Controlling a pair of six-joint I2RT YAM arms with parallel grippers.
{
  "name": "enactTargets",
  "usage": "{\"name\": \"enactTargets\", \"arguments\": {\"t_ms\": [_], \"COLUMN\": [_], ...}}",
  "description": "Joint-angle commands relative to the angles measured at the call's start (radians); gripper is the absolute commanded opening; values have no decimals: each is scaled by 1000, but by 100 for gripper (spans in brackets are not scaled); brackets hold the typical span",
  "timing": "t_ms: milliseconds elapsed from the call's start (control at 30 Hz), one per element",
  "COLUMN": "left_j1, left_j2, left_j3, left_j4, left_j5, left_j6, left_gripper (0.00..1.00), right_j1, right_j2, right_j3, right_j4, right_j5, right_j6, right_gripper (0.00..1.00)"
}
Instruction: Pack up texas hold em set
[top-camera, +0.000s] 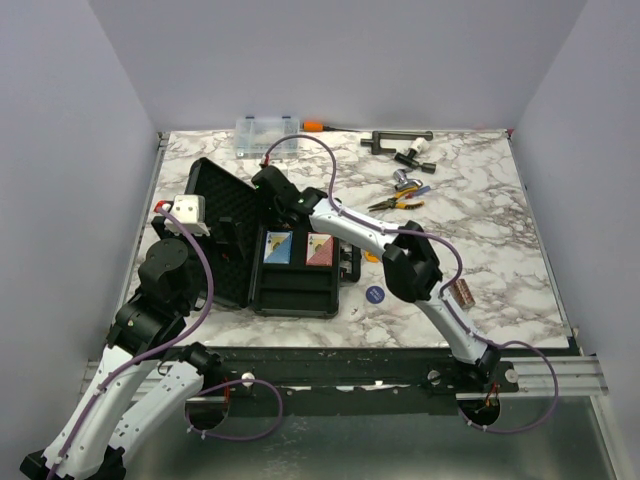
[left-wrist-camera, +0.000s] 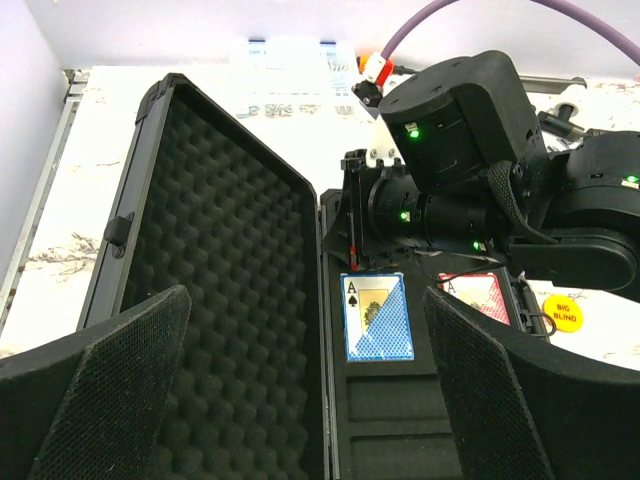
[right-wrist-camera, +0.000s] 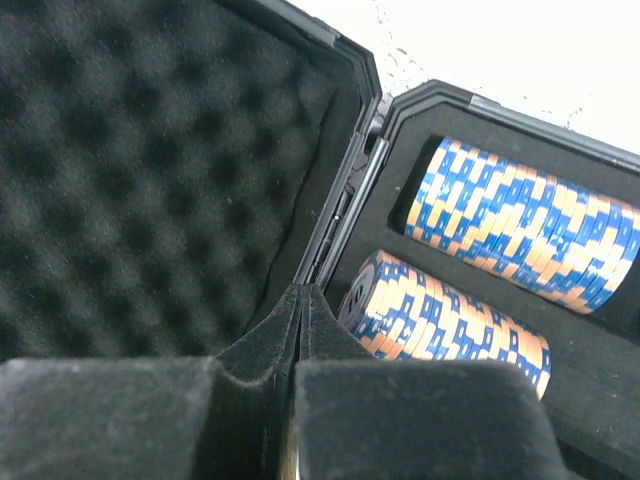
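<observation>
The black case (top-camera: 205, 180) lies open, its foam lid (left-wrist-camera: 220, 260) to the left and its base to the right. A blue deck (left-wrist-camera: 377, 317) and a red deck (left-wrist-camera: 485, 297) sit in the base (top-camera: 295, 295). Two orange-and-blue chip rolls (right-wrist-camera: 520, 225) (right-wrist-camera: 440, 320) lie in slots at the far end. My right gripper (right-wrist-camera: 300, 298) is shut, its tips over the hinge at the case's far end (top-camera: 268, 183). My left gripper (left-wrist-camera: 300, 390) is open and empty above the foam lid. A brownish chip roll (top-camera: 462, 293), a blue disc (top-camera: 375, 294) and an orange disc (left-wrist-camera: 563, 312) lie on the table.
A clear organiser box (top-camera: 268, 137), an orange-handled screwdriver (top-camera: 315, 126) and a black clamp tool (top-camera: 397, 140) lie along the back edge. Yellow-handled pliers (top-camera: 400, 203) lie right of the case. A small blue disc (top-camera: 357, 314) lies by the case's front right corner.
</observation>
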Motion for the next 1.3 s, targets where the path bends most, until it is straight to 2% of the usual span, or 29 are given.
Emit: {"name": "enactTargets", "arguments": {"t_ms": [0, 367, 700, 767, 967, 1100, 1267], "left_j1": [5, 5, 5, 5, 5, 5, 5], "left_j2": [-7, -4, -2, -2, -1, -1, 0], "left_j3": [-10, -10, -10, -10, -10, -10, -10], "left_j4": [-6, -5, -5, -6, -6, -6, -6], "left_j5": [-17, -11, -11, -13, -11, -8, -9], "left_j6": [5, 5, 5, 5, 5, 5, 5], "left_gripper": [98, 98, 98, 98, 98, 98, 98], "right_j1": [-23, -31, -31, -31, -35, -52, -52], "right_j2": [-32, -44, -163, -205, -306, -296, -265], "right_j3": [-66, -87, -121, -149, -280, -305, -282], "right_j4": [-126, -111, 79, 104, 146, 129, 134], "right_j5": [134, 119, -244, -222, -1, 13, -50], "right_j6": [-53, -48, -88, -86, -99, -99, -116], "right_gripper": [1, 1, 1, 1, 1, 1, 1]}}
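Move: The loose orange-and-blue chip stack lies in the case with its middle about 5 cm to my right hand's right and 1 cm ahead, a touch lower; my shut fingertips are by its hinge-side end. A seated orange stack is some 5 cm ahead and 6 cm right. The blue card deck is about 6 cm back and 5 cm right. From my left hand, the loose stack is about 17 cm ahead, 12 cm right and 22 cm below. With my right fingers still shut at the loose stack's hinge-side end, I work them about 3 cm to the right and a little down into the case, then ease back left. From there I pull clear with a quick lift of some 12 cm, drifting right again, and begin to dip at the end. ##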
